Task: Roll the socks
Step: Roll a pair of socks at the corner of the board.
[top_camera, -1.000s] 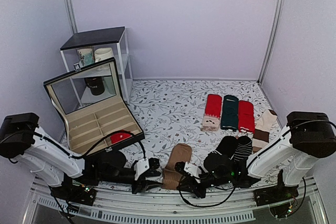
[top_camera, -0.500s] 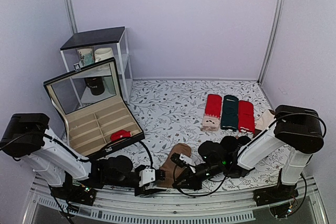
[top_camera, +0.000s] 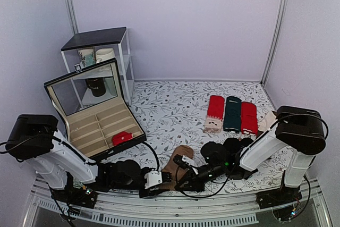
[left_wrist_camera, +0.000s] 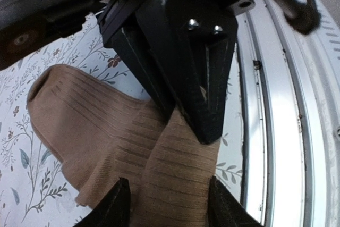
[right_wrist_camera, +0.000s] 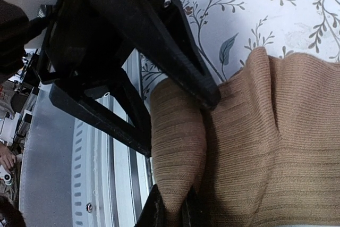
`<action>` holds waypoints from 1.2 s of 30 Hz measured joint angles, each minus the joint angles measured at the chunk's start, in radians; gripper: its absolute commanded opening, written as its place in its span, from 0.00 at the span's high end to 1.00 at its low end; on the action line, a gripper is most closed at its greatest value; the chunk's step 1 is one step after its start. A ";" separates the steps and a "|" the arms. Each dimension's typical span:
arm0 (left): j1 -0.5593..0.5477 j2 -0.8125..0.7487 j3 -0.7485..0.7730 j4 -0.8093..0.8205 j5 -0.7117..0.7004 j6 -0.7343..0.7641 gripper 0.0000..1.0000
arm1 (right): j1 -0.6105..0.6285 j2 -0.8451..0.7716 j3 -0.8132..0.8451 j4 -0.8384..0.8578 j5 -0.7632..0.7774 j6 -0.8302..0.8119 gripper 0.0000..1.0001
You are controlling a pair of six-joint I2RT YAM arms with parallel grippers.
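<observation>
The brown socks (top_camera: pixel 181 157) lie flat near the table's front edge, their near end folded up into a thick ribbed fold (left_wrist_camera: pixel 175 174). My right gripper (right_wrist_camera: pixel 172 213) is shut on that fold (right_wrist_camera: pixel 178 147), pinching its end between both fingertips. Coming from the left, my left gripper (left_wrist_camera: pixel 171 208) is open, with one fingertip (left_wrist_camera: pixel 118 206) on each side of the same fold. In the top view the left gripper (top_camera: pixel 155 178) and the right gripper (top_camera: pixel 184 169) meet at the socks' near end. Each wrist view shows the other gripper's black fingers over the fold.
An open compartment box (top_camera: pixel 79 129) with a red bundle (top_camera: pixel 122 137) stands at the left, a small shelf (top_camera: pixel 101 41) behind it. Red and green flat socks (top_camera: pixel 232 114) and dark socks (top_camera: pixel 234 148) lie at the right. The metal rail (top_camera: pixel 175 213) runs just in front of the fold.
My left gripper has slid right up to the socks' near end. The right gripper has stayed at that end and holds the fold.
</observation>
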 measured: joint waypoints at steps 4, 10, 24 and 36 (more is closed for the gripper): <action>-0.003 0.013 0.018 -0.032 0.013 -0.006 0.71 | -0.006 0.005 0.000 0.004 -0.012 0.000 0.94; -0.005 0.018 0.027 -0.049 0.033 -0.027 1.00 | -0.012 0.012 0.000 0.012 -0.030 0.000 0.88; 0.014 0.024 0.110 -0.169 0.155 -0.230 1.00 | 0.004 -0.262 -0.234 -0.004 0.188 -0.026 0.57; 0.102 0.075 0.138 -0.171 0.362 -0.392 1.00 | 0.280 -0.369 -0.215 0.037 0.709 -0.446 0.57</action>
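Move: The brown sock's rolled near end sits between the hands. Its middle is about 3 cm right of the left hand and 1 cm lower, its left end already between that hand's open fingers; the right hand, still gripping the roll's right end, has that middle some 3 cm to its left. The sock's flat part is centred roughly 9 cm ahead of the roll and 3 cm farther right. The black striped socks lie about 24 cm right and 15 cm ahead of the right hand. Close the left gripper fully on the roll's left end, then keep the pinch, easing some 2 cm back and 2 cm right while rolling the wrist about 30 degrees, top going forward. Once it grips, open the right fingers off the roll, slide about 7 cm right to clear it, then rise over 5 cm and return partway left, winding the wrist back 45 degrees, fingers staying open. ##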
